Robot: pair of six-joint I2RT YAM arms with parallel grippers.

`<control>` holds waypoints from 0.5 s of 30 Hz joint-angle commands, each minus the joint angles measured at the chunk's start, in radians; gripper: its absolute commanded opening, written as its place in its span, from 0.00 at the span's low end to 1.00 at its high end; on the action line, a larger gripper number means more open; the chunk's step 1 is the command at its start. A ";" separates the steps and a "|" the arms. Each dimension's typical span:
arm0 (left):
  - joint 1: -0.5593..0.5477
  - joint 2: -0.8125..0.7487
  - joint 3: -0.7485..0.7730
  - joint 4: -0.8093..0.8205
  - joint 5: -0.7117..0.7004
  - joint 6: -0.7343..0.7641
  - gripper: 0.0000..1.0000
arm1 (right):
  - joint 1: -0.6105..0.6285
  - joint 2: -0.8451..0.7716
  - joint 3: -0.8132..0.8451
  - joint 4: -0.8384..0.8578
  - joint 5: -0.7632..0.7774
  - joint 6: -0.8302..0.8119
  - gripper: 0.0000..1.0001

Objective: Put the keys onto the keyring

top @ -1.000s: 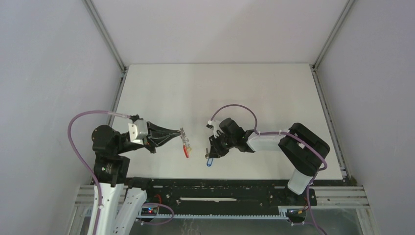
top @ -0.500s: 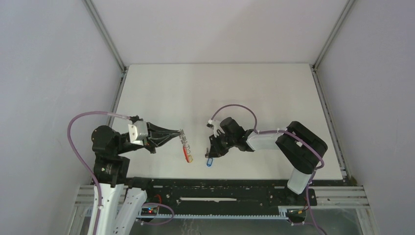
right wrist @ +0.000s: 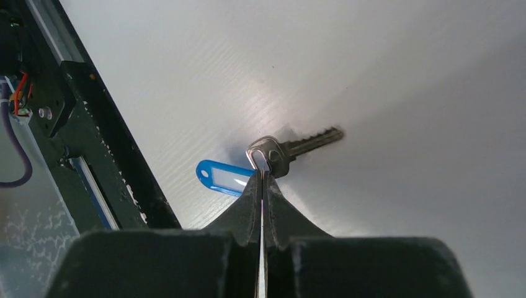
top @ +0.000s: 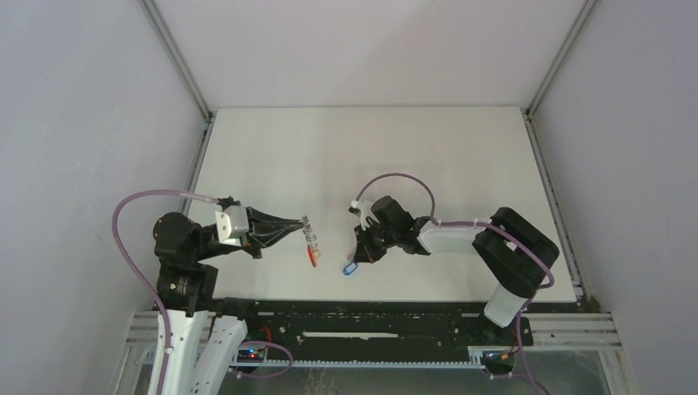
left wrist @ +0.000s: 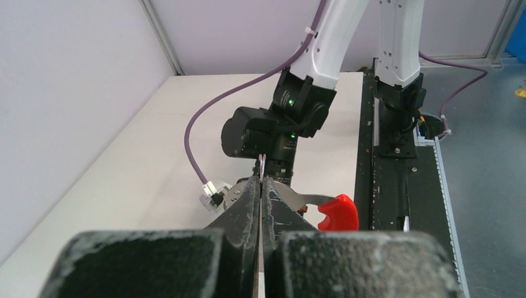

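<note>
My left gripper (top: 301, 222) is shut on the keyring (top: 311, 239), a grey metal holder with a red end (top: 312, 260) hanging toward the near edge. In the left wrist view the grey blade (left wrist: 308, 200) and red piece (left wrist: 338, 212) jut out to the right of the closed left gripper (left wrist: 261, 180). My right gripper (right wrist: 262, 176) is shut on the small ring of a silver key (right wrist: 280, 153). The key's blue tag (right wrist: 223, 177) lies to the left on the table. From above, the right gripper (top: 359, 253) points down just right of the keyring, with the blue tag (top: 351, 268) below it.
The black rail (top: 370, 317) of the arm bases runs along the table's near edge, close to the blue tag. White table (top: 370, 156) stretches behind both arms, framed by metal posts and grey walls.
The right gripper has closed on the key's ring. The blue tag has swung a little to the left. The left gripper still holds the keyring in about the same place.
</note>
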State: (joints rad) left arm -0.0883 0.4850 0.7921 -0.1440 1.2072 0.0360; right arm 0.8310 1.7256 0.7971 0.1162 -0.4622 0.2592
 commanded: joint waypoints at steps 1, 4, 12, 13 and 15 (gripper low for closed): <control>0.000 -0.003 -0.016 0.007 -0.003 0.021 0.00 | 0.037 -0.122 -0.007 -0.011 0.079 -0.114 0.00; -0.001 -0.005 -0.017 0.007 0.000 0.018 0.00 | 0.072 -0.172 -0.022 -0.005 0.132 -0.190 0.00; -0.015 -0.003 -0.036 0.006 0.008 0.014 0.00 | 0.204 -0.460 -0.144 0.102 0.321 -0.421 0.00; -0.018 -0.001 -0.036 0.006 0.006 0.014 0.00 | 0.219 -0.488 -0.146 0.099 0.338 -0.437 0.00; -0.028 0.000 -0.039 0.006 0.005 0.014 0.00 | 0.248 -0.541 -0.147 0.094 0.361 -0.475 0.00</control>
State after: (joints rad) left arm -0.1001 0.4843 0.7647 -0.1520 1.2083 0.0360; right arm 1.0332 1.2808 0.6521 0.1471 -0.2077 -0.0776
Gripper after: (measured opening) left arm 0.009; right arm 0.006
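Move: The keyring hangs from the closed left fingertips, its middle about 6 cm below the left hand, 1 cm back and 1 cm to the right. From the right hand it is roughly 27 cm above, 9 cm left and 7 cm back, with the yellow tag about 21 cm above, 7 cm left and 8 cm back. The blue tag, already pinched by its ring, sits about 2 cm back, 1 cm left and 1 cm below; its key is about 2 cm ahead, 2 cm left and 1 cm below. Lift the right gripper about 10 cm off the table towards the keyring, gathering speed, and draw it back some 3 cm on the way. Keep the fingers shut on the blue tag's ring and turn the wrist some 35 degrees, so the fingers point more forward and less steeply down. Keep the left fingers shut on the keyring, almost in place. ##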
